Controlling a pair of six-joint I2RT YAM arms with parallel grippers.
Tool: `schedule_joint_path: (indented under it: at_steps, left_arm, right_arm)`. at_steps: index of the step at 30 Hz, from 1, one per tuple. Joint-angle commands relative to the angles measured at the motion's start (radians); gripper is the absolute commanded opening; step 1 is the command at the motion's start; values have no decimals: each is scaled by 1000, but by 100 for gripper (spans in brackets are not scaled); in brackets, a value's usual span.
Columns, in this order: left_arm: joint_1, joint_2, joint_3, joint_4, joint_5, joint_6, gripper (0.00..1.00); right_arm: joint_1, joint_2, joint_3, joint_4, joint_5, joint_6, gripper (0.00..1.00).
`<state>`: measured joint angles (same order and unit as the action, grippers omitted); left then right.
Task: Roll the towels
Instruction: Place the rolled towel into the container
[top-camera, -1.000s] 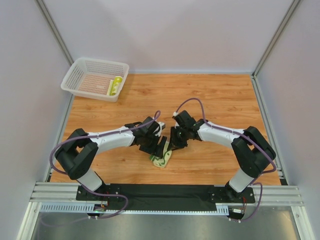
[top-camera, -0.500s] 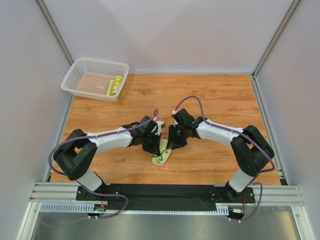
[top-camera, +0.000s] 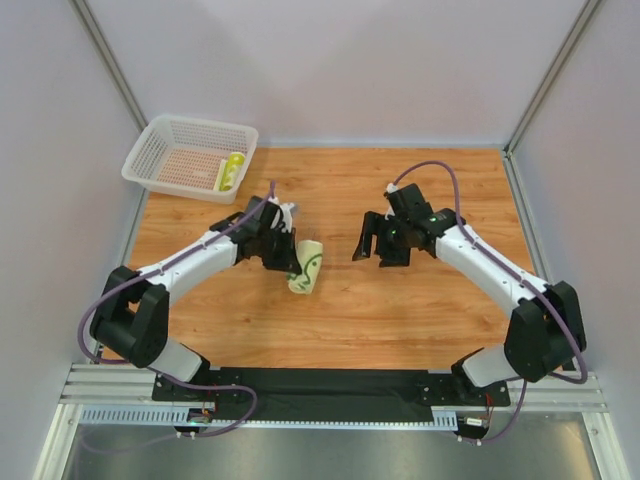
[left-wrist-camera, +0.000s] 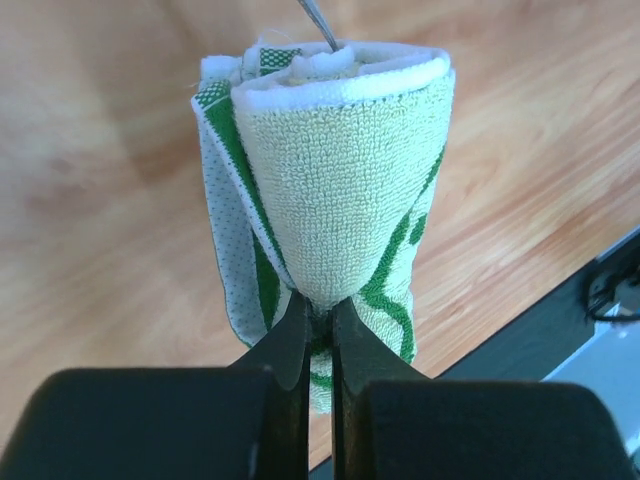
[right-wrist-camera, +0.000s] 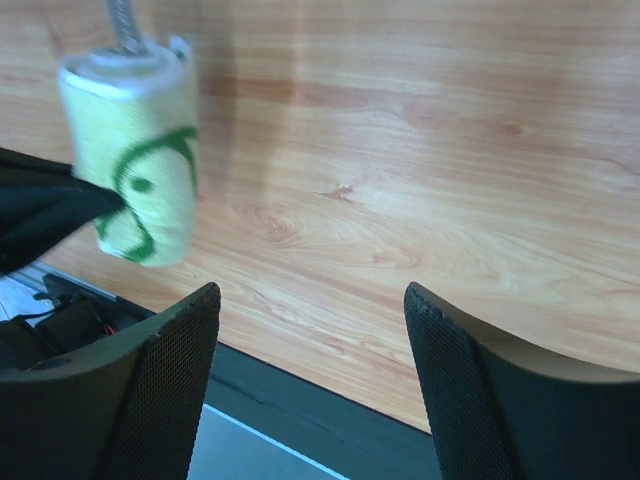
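Observation:
A cream towel (top-camera: 306, 266) with green swirls is rolled into a tight cylinder and hangs above the table. My left gripper (top-camera: 292, 260) is shut on its lower edge. In the left wrist view the roll (left-wrist-camera: 340, 180) stands up from the pinched fingertips of the left gripper (left-wrist-camera: 318, 318). My right gripper (top-camera: 377, 250) is open, empty and apart from the roll, to its right. In the right wrist view the towel (right-wrist-camera: 135, 170) shows upper left, beyond the wide-open right gripper (right-wrist-camera: 310, 300). A yellow-green rolled towel (top-camera: 232, 170) lies in the basket.
A white mesh basket (top-camera: 200, 122) stands at the table's back left corner. Grey walls close in the wooden table (top-camera: 400, 320) on three sides. The black base rail (top-camera: 320, 385) runs along the near edge.
My right gripper opened, let go of the towel and drew back to the right. My left gripper shut on the rolled towel and carried it up and to the left.

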<state>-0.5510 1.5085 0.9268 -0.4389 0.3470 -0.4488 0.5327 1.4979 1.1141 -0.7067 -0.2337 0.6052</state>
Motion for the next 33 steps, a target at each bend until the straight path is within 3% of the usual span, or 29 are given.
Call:
schedule_joint_path:
  at_steps: [1,7,9,13,16,22,25,33]
  left_arm:
    - [89,-68,147,-102,44,93,0]
    - [284,-18,415,-248,56,191,0]
    - [365,33,573,-308,61,228,0]
    - [488,252,953,-506,64,289,0]
    - [600,395,1166,-559,73,312,0]
    - [701,668,1487,-554,199,334,0]
    - [744,791,1593,-517,240,325,0]
    - [770,1037,1649,-393,267,361,0]
  right_arm:
    - [-49,-93,47,-92,8,-47,75]
    - [-63,-154,12,-109,-4,-59,76]
    - [-65,-168,-5,-102,-12,-59,75]
    - [-63,-189,-45,-94,-18,-61,75]
    - [-65,-192,-59,-91,-30,-67,75]
    - [-68,-160,-56,-109,-58,-110,75]
    - [-66,-140,-50,-114,-58,-133,75]
    - [-66,-19,-14,-65,-85,-136,75]
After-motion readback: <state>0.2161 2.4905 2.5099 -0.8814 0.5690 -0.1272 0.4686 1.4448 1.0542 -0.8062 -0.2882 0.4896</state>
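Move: The green-and-white rolled towel is already in my left fingers, off the table. The container's middle lies about 37 cm ahead and 31 cm to the left of that hand, some 4 cm lower. The yellow towel inside it is roughly 32 cm ahead and 20 cm left, also about 4 cm lower. From my empty right hand the container's middle is about 36 cm ahead, 50 cm left and 7 cm lower. I keep the rolled towel pinched and carry it with my left hand in an arc, about 35 cm forward and 27 cm left, rising some 20 cm, then sinking about 13 cm over the container, left of the yellow towel. The wrist turns counter-clockwise some 25 degrees. My open right hand shifts about 3 cm right and a little back, rising briefly, then sinking. ##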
